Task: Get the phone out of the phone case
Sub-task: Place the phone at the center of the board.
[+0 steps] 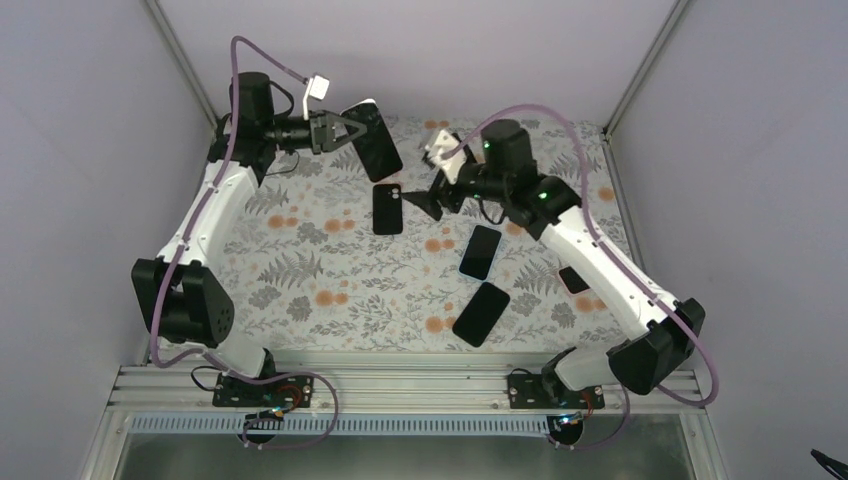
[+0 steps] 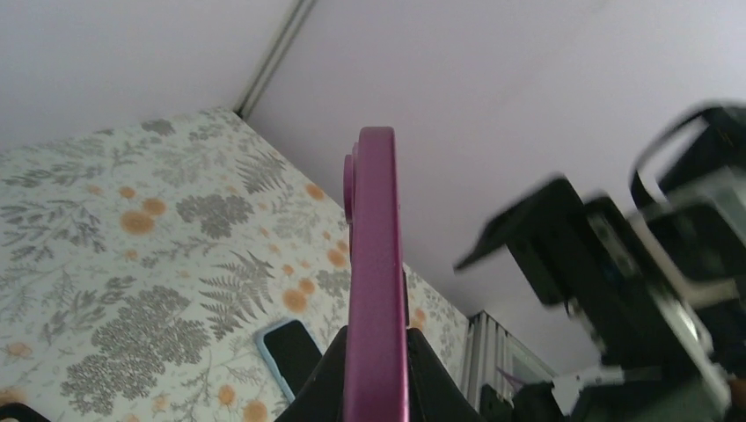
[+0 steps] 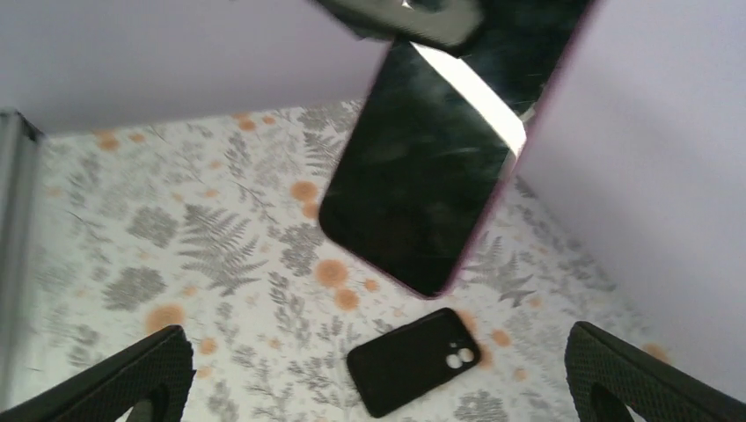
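Note:
The phone (image 3: pixel 422 176), dark screen toward the right wrist camera, sits in a magenta phone case (image 2: pixel 376 264) and is held up in the air at the back of the table. My left gripper (image 1: pixel 350 131) is shut on its upper end, with a finger pressed on each face (image 2: pixel 378 347). In the top view the cased phone (image 1: pixel 373 140) hangs tilted just right of that gripper. My right gripper (image 1: pixel 425 201) stands wide open a little to the right of and below it, apart from it, with nothing between its fingers (image 3: pixel 378 343).
A black empty case (image 1: pixel 387 208) lies back up on the floral mat under the raised phone, also seen as the black case (image 3: pixel 413 360). Two dark phones (image 1: pixel 480 252) (image 1: pixel 481 313) lie mid-table, and a small dark one (image 1: pixel 573 279) lies by the right arm. A blue-rimmed phone (image 2: pixel 286 352) lies on the mat.

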Motion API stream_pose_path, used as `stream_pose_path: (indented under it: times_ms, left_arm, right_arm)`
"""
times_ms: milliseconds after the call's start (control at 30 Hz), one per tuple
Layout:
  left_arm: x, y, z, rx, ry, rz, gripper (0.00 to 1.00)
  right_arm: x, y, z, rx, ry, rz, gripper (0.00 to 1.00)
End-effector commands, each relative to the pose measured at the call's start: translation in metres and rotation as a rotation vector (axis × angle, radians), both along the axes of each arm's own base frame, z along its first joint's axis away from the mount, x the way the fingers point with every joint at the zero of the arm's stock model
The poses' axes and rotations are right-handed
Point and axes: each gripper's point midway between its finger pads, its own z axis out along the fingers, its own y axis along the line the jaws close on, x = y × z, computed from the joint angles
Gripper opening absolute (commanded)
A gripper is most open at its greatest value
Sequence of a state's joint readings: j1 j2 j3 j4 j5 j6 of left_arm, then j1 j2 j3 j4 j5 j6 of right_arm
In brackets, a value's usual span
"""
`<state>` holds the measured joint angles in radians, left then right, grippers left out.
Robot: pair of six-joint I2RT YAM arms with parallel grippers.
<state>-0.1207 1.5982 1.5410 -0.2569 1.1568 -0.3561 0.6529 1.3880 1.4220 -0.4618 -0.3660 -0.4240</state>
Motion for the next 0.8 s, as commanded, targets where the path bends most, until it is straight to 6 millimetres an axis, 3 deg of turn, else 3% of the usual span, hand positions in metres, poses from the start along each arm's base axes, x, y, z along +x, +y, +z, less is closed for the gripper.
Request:
stream_pose_path:
  times_ms: [0,133,333,567,767]
  left_arm:
    - [-0.042,-0.006,0.011,-0.009,-0.157,-0.135,0.04]
    - [-0.065,-0.015,0.010,-0.007,-0.220,-0.189,0.04]
    - [-0.092,-0.032,0.006,-0.011,-0.259,-0.253,0.04]
    - [-0.103,-0.038,0.005,-0.019,-0.266,-0.293,0.03]
    - [-0.103,-0.045,-0.001,-0.015,-0.255,-0.312,0.02]
  right_arm:
    - [-0.021,-0.001,0.012,0.166,0.342,0.137,0.99]
    - [-0.025,-0.003,0.002,0.227,0.590,0.237,0.93]
    - [-0.034,0.003,0.002,0.300,0.720,0.310,0.75]
    - [-0.027,0.008,-0.005,0.313,0.769,0.307,0.50]
    - [-0.024,0.013,-0.007,0.323,0.800,0.323,0.39]
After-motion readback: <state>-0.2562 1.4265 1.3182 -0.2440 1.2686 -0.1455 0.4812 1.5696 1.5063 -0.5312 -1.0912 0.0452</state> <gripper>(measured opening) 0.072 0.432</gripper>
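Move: The maroon-edged phone is already in the left fingers. The right gripper, where it is being taken, lies about 9 cm back, 12 cm to the right and 3 cm lower. From the right hand, the phone's middle is some 7 cm ahead, 9 cm left and about level. The empty black case lies on the table about 11 cm ahead, 10 cm left and 34 cm below the right hand. The blue-edged phone lies 12 cm to its right, neither ahead nor back, equally low. Bring the left gripper back about 9 cm and some 4 cm to the right, keeping its pinch on the phone and turning slightly clockwise, to carry the phone's free edge to the right gripper. Hold the right hand nearly in place, easing back a little, while it rolls and swings counter-clockwise by about 45 degrees in all and its wide-open fingers close to under half, one on each side of that edge. ##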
